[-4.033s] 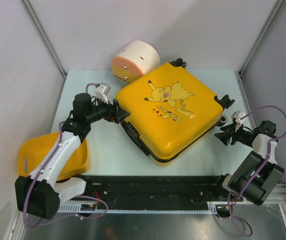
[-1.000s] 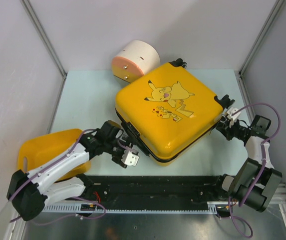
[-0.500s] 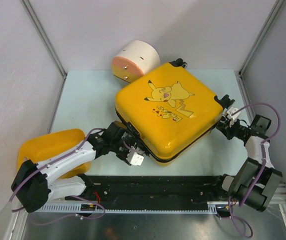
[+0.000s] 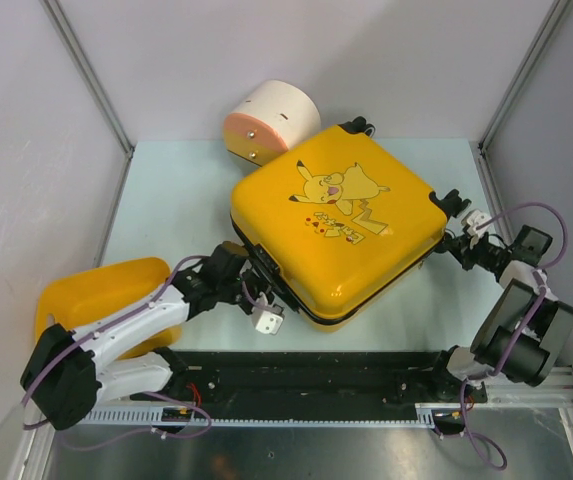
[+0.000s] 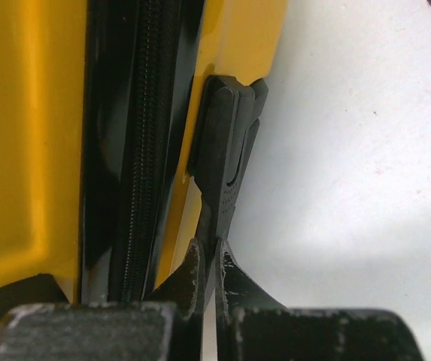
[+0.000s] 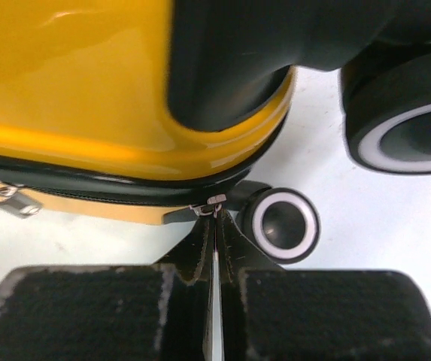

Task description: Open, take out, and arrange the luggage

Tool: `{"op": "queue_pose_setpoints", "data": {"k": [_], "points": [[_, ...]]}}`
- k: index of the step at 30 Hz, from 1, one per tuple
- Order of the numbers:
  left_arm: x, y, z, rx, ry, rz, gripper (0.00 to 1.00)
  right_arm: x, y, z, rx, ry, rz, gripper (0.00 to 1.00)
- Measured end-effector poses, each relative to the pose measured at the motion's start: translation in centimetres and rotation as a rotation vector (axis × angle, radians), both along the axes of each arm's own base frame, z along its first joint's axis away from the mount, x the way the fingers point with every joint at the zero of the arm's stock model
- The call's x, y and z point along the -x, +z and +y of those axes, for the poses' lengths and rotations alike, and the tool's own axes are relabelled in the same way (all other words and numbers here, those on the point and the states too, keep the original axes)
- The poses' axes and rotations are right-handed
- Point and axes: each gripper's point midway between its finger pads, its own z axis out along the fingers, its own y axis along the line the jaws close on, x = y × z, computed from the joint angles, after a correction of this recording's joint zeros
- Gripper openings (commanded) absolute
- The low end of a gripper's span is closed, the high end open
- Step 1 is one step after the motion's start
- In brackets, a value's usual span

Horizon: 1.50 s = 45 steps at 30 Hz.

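Observation:
The luggage (image 4: 336, 220), a glossy yellow hard-shell suitcase with a Pikachu print, lies flat and closed at the table's middle. My left gripper (image 4: 257, 291) is at its near-left edge, shut on the black side handle (image 5: 226, 143). In the left wrist view the gripper (image 5: 213, 244) pinches the handle's lower end beside the black zipper (image 5: 136, 150). My right gripper (image 4: 456, 246) sits at the suitcase's right corner by the wheels. In the right wrist view that gripper (image 6: 215, 218) is shut on a small metal zipper pull (image 6: 216, 201).
A cream-and-orange cylindrical container (image 4: 271, 122) lies behind the suitcase at the back. A plain yellow tub (image 4: 96, 300) sits at the near left under my left arm. Small suitcase wheels (image 6: 285, 224) are right beside my right fingers. Enclosure walls stand on both sides.
My left gripper has gone from open to shut on the side handle. My right arm has shifted slightly to the right and its gripper has gone from half open to shut on the zipper pull.

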Motion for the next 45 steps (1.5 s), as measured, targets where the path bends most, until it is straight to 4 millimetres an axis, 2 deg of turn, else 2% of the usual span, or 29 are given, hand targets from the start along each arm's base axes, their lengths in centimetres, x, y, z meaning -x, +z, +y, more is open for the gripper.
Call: {"op": "queue_pose_setpoints", "data": {"k": [4, 11, 20, 23, 25, 28, 29, 30, 31, 33, 35, 37, 39, 43, 45], "points": [[-0.1, 0.0, 0.3, 0.024, -0.027, 0.018, 0.0, -1.8, 0.2, -0.8, 0.002, 0.008, -0.051, 0.0], [-0.3, -0.1, 0.3, 0.052, -0.075, 0.063, 0.0, -5.0, 0.8, -0.9, -0.141, 0.015, -0.097, 0.0], [-0.5, -0.5, 0.0, 0.049, -0.111, 0.144, 0.0, -8.5, 0.8, 1.8, -0.297, 0.06, -0.109, 0.0], [-0.6, -0.5, 0.0, 0.051, -0.117, 0.152, 0.0, -9.5, 1.0, 2.8, -0.319, 0.06, -0.114, 0.12], [-0.6, -0.5, -0.1, 0.058, -0.126, 0.158, 0.0, -10.3, 1.0, 3.1, -0.331, 0.045, -0.118, 0.16], [-0.5, -0.5, -0.3, 0.07, -0.13, 0.169, 0.01, -11.5, 1.3, 3.3, -0.338, 0.017, -0.132, 0.18], [-0.5, -0.4, -0.3, 0.074, -0.13, 0.171, 0.05, -11.7, 1.3, 3.3, -0.34, 0.01, -0.131, 0.27], [-0.5, -0.2, -0.3, 0.081, -0.131, 0.166, 0.26, -11.8, 1.3, 3.3, -0.341, 0.004, -0.131, 0.37], [-0.5, -0.1, -0.3, 0.083, -0.13, 0.163, 0.38, -11.9, 1.4, 3.1, -0.342, -0.009, -0.133, 0.52], [-0.7, 0.2, -0.1, 0.08, -0.108, 0.155, 0.68, -12.2, 1.5, 2.3, -0.342, -0.036, -0.137, 0.6], [-1.7, 0.1, 1.4, 0.038, -0.022, 0.143, 0.79, -12.2, 2.3, 0.8, -0.334, -0.071, -0.146, 0.66], [-2.0, 0.3, 2.7, 0.022, 0.048, 0.145, 0.82, -11.6, 3.5, -0.3, -0.323, -0.082, -0.153, 0.72], [-1.9, 1.4, 3.4, 0.034, 0.096, 0.126, 0.84, -10.7, 5.0, -1.7, -0.279, -0.088, -0.168, 0.75], [-1.3, 5.8, 4.0, 0.133, 0.151, 0.019, 0.87, -9.3, 6.8, -5.2, -0.167, -0.124, -0.129, 0.81], [-0.8, 7.7, 4.3, 0.189, 0.182, -0.013, 0.87, -9.4, 7.9, -7.8, -0.122, -0.184, -0.094, 0.85]]}}
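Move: My right fingers already pinch the zipper pull at the suitcase's near right corner. The wheel side I drag it along has its middle about 14 cm ahead and 7 cm left of that hand. The lower wheel is some 2 cm ahead and 3 cm right, and the upper wheel 6 cm ahead, 4 cm right and 5 cm above. My left hand holds the handle's middle, with the zipper pull about 36 cm to its right and 6 cm ahead. With my left hand clamped on the handle as a brace, my right draws the zipper pull forward around the wheeled corner, about 12 cm, bending slightly left on the way and rolling some 20 degrees. Then I open the right fingers and back off to the right and up, towards the side wall. My left opens too, comes free of the handle and rises about 7 cm, moving leftward. ##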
